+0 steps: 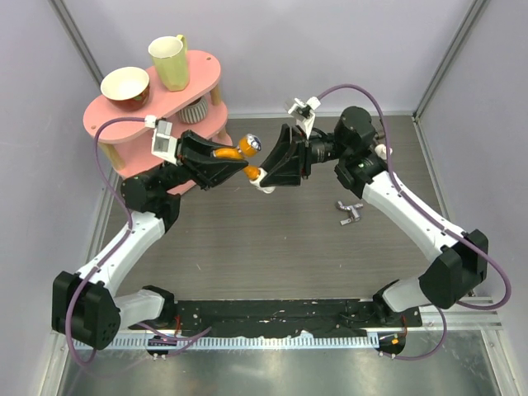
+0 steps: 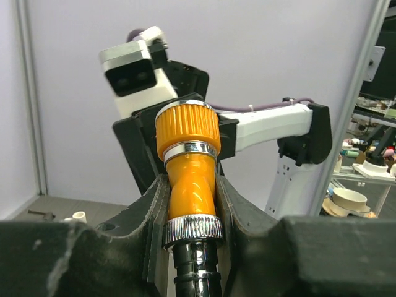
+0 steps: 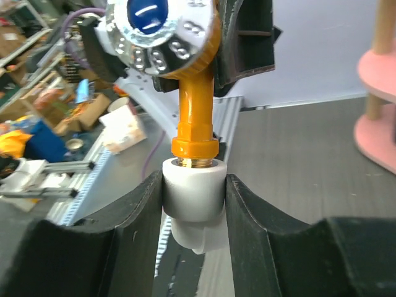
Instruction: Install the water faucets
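Observation:
The water faucets hang in mid-air between my two grippers. An orange tap (image 1: pixel 233 153) with a silvery knob (image 3: pixel 158 25) lies in my left gripper (image 2: pixel 190 180), whose fingers (image 2: pixel 153 213) are shut on the tap's orange body (image 2: pixel 189 185) above a chrome ring. The tap's threaded end sits in the white pipe fitting (image 3: pixel 193 195). My right gripper (image 3: pixel 193 180) is shut on that fitting from both sides. In the top view the two grippers meet nose to nose, left gripper (image 1: pixel 224 161) and right gripper (image 1: pixel 272 171), with the fitting (image 1: pixel 266 185) just below.
A pink three-tier stand (image 1: pixel 111 124) with a bowl (image 1: pixel 125 85) and a yellow cup (image 1: pixel 169 62) is at the back left, close behind my left arm. Small silver metal pieces (image 1: pixel 350 213) lie on the table to the right. A loose white fitting (image 2: pixel 78 216) lies on the table.

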Tool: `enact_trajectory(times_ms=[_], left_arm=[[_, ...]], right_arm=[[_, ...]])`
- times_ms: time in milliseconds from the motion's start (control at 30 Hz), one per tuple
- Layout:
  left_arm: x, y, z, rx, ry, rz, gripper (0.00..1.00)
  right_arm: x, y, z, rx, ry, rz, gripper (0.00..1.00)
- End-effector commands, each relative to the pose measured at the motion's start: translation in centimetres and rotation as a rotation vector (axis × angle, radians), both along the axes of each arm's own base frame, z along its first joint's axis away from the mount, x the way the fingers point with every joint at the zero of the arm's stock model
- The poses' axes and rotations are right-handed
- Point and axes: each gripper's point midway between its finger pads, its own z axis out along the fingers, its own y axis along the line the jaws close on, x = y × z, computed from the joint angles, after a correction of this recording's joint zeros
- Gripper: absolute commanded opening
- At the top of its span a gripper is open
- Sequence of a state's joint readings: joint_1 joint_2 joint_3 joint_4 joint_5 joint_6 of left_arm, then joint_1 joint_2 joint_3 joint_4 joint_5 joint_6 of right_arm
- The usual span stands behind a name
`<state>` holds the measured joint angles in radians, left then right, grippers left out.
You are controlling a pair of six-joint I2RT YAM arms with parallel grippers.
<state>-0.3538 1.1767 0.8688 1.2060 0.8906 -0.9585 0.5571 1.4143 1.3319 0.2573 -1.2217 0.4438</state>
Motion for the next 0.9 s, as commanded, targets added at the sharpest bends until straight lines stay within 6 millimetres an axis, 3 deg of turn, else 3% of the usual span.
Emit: enact_trajectory(times_ms=[0, 33, 133, 200, 233, 300, 333, 533, 567, 700, 867], left_arm=[[-1.1, -1.1, -1.3, 0.035, -0.057, -0.079, 0.00], [-0.7, -0.9, -1.1, 0.010, -0.026, -0.058, 0.00], [1.3, -0.6, -1.4, -0.032, 0.121, 0.018, 0.00], [2.9, -0.5, -2.3, -0.038, 0.240, 0.070, 0.00], [3.3, 0.0, -2.1, -0.063, 0.274, 0.109, 0.00], [4.2, 0.3, -2.8, -0.068, 0.352, 0.158, 0.00], [4.5, 0.5, -3.1, -0.071, 0.378, 0.180, 0.00], [7.1, 2.6, -4.4, -0.104, 0.613, 0.366, 0.00], [7.9, 3.0, -5.4, -0.109, 0.701, 0.404, 0.00], [8.6, 3.4, -6.0, -0.139, 0.818, 0.426, 0.00], [9.2, 3.6, -7.0, -0.135, 0.914, 0.452, 0.00]], right_arm=[[-3.6, -0.6, 3.7, 0.061, 0.012, 0.160, 0.09], [-3.2, -0.7, 3.6, 0.065, 0.016, 0.141, 0.30], [-1.5, -1.3, 3.5, 0.071, 0.018, 0.061, 0.62], [-0.4, -1.6, 3.2, 0.047, 0.041, 0.005, 0.69], [0.9, -1.8, 3.1, 0.056, -0.029, -0.055, 0.75], [1.7, -2.2, 2.4, -0.001, -0.011, -0.133, 0.79], [3.2, -2.3, 2.3, -0.003, -0.079, -0.213, 0.82], [6.3, -4.1, 1.7, -0.059, -0.196, -0.478, 0.84], [7.5, -4.6, 1.5, -0.074, -0.247, -0.553, 0.85], [7.5, -5.0, 0.7, -0.092, -0.359, -0.606, 0.88], [6.6, -3.6, -0.8, -0.149, -0.559, -0.651, 0.94]])
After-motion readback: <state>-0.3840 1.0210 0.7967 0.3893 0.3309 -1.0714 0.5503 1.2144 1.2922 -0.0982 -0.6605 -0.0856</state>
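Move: The white elbow, already on the orange faucet's pipe, is still pinched between my right fingers. My left hand holds the faucet, and from there the elbow lies about 6 cm to the right, 3 cm back and 5 cm below. From my right hand, the faucet's body is some 6 cm left, 4 cm ahead and 5 cm above; the silver faucet lies on the table roughly 26 cm right, 10 cm ahead and 37 cm down. I open my right fingers wide and let go of the white elbow, drawing that hand forward and to the right, about 7 cm off, while it turns some 35 degrees clockwise. After a small dip back, my left hand carries the orange faucet forward and down, some 9 cm each way, keeping its grip and rolling over by about 50 degrees so its fingers swing from upward towards forward. ##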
